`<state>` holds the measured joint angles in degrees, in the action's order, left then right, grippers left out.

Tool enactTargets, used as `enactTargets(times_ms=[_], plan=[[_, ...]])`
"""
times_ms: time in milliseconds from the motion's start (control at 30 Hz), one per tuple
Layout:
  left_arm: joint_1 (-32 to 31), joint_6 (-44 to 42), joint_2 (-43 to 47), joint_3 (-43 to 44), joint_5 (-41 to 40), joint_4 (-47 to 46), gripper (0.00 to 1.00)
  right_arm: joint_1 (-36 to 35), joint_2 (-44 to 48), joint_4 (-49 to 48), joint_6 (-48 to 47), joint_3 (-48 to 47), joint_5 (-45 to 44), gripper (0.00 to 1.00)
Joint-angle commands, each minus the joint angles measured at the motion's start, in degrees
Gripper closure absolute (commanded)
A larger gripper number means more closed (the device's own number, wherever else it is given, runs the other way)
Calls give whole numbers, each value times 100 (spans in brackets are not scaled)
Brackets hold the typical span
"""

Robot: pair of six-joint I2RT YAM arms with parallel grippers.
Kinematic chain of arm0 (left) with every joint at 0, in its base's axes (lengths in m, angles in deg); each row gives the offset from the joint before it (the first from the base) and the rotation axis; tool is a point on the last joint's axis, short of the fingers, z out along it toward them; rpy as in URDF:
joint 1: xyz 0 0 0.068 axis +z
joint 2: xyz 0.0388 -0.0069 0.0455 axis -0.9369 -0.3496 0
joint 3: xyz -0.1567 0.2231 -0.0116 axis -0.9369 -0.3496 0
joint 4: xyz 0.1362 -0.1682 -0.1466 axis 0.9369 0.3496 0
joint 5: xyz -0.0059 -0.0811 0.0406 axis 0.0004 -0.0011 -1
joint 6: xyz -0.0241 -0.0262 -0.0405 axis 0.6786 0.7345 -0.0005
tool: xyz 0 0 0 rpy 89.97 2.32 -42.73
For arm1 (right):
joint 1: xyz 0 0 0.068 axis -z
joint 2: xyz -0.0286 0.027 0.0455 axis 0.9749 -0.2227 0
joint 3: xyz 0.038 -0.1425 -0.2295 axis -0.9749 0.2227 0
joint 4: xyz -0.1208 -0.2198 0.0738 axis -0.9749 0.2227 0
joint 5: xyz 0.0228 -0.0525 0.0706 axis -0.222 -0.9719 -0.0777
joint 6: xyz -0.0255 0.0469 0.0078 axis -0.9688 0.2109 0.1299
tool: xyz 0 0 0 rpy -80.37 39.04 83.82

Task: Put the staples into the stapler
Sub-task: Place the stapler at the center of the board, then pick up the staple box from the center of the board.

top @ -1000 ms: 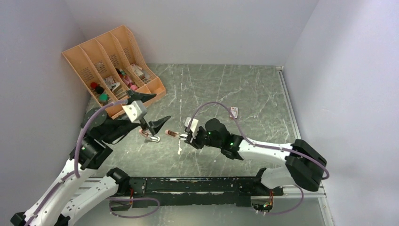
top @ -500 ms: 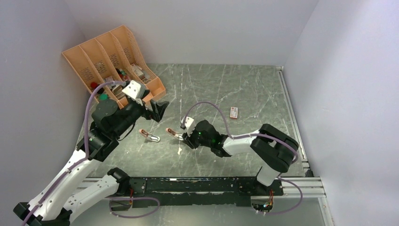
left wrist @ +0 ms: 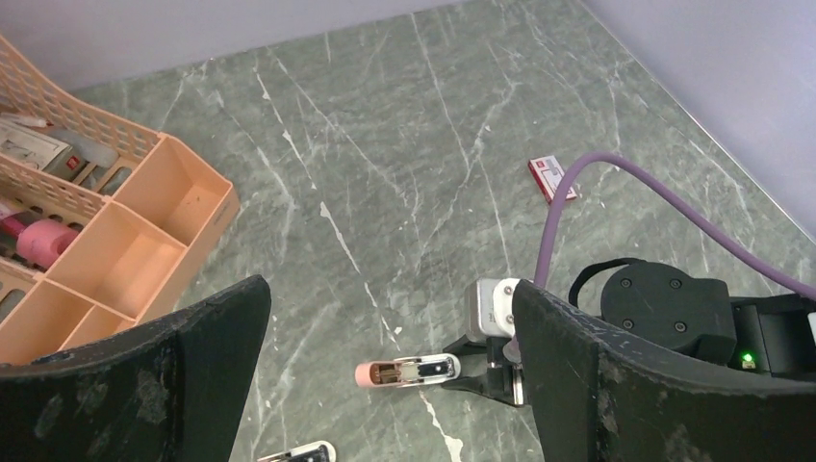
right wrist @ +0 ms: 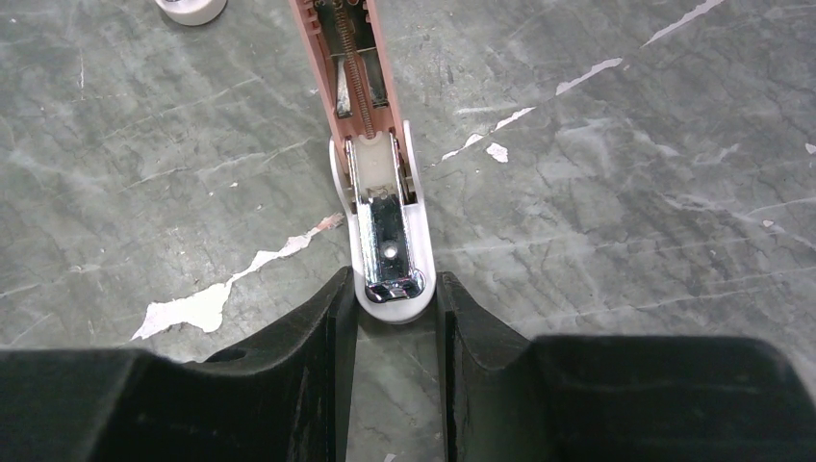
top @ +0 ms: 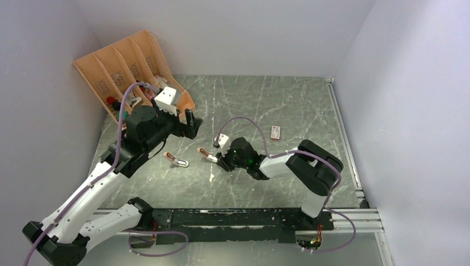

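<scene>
An opened pink stapler (top: 207, 155) lies on the table with its staple channel and spring bared (right wrist: 358, 87). My right gripper (top: 220, 159) is shut on its white, chrome-tipped end (right wrist: 390, 279), one finger on each side. It also shows in the left wrist view (left wrist: 409, 371). My left gripper (top: 189, 124) is wide open and empty, held high above the table (left wrist: 390, 294). The red-and-white staple box (top: 275, 132) lies closed at the right, far from both grippers (left wrist: 552, 178). No loose staple strips show.
A second pink stapler (top: 176, 160) lies left of the held one; its end shows in both wrist views (left wrist: 293, 452) (right wrist: 191, 8). An orange divided organizer (top: 136, 66) with small items stands at the back left (left wrist: 135, 241). Walls close in on three sides.
My left gripper has come down a little and moved sideways, still high above the table. My right arm has folded in, keeping its grip on the opened stapler.
</scene>
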<state>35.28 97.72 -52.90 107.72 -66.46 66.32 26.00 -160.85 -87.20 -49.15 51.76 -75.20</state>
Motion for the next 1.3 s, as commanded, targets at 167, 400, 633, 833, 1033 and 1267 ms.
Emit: enactTargets(times_ms=[167, 400, 633, 833, 1033, 1267], plan=[[20, 259, -216, 351, -289, 270, 1, 156, -210, 103, -70, -146, 177, 78], [17, 840, -618, 631, -813, 816, 1, 205, -31, -36, 44, -53, 340, 57], [19, 396, -73, 256, -546, 110, 1, 220, 680, -65, 119, 166, 312, 37], [17, 133, 360, 5, 39, -315, 1, 259, 2107, 201, 397, 372, 141, 32], [19, -597, 435, 114, 1468, -140, 1, 286, 3750, 509, 606, 832, -283, 31], [19, -2352, 584, -318, 4120, -186, 1, 277, 5379, 1163, -205, 1088, 321, 30]])
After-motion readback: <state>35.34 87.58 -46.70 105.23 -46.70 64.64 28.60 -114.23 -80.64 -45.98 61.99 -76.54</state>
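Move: The right fingers still pinch the white end of the open stapler already down on the board; the stapler's middle lies about 2 cm ahead and 4 cm left, at hand height. The second stapler lies level with the hand, some 15 cm to its left, and the staples box about 11 cm ahead and 20 cm to its right. From the empty left hand, the held stapler is roughly straight below, 30 cm down and 5 cm right. Hold the right gripper low for a moment, spread its fingers to let go of the stapler's white end, then lift some 20 cm, easing right and slightly back, while the fingers tip up towards level. Keep the open left gripper hovering clear: let it dip about 2 cm forward and down, then draw up and back, swinging about 20 degrees clockwise. ##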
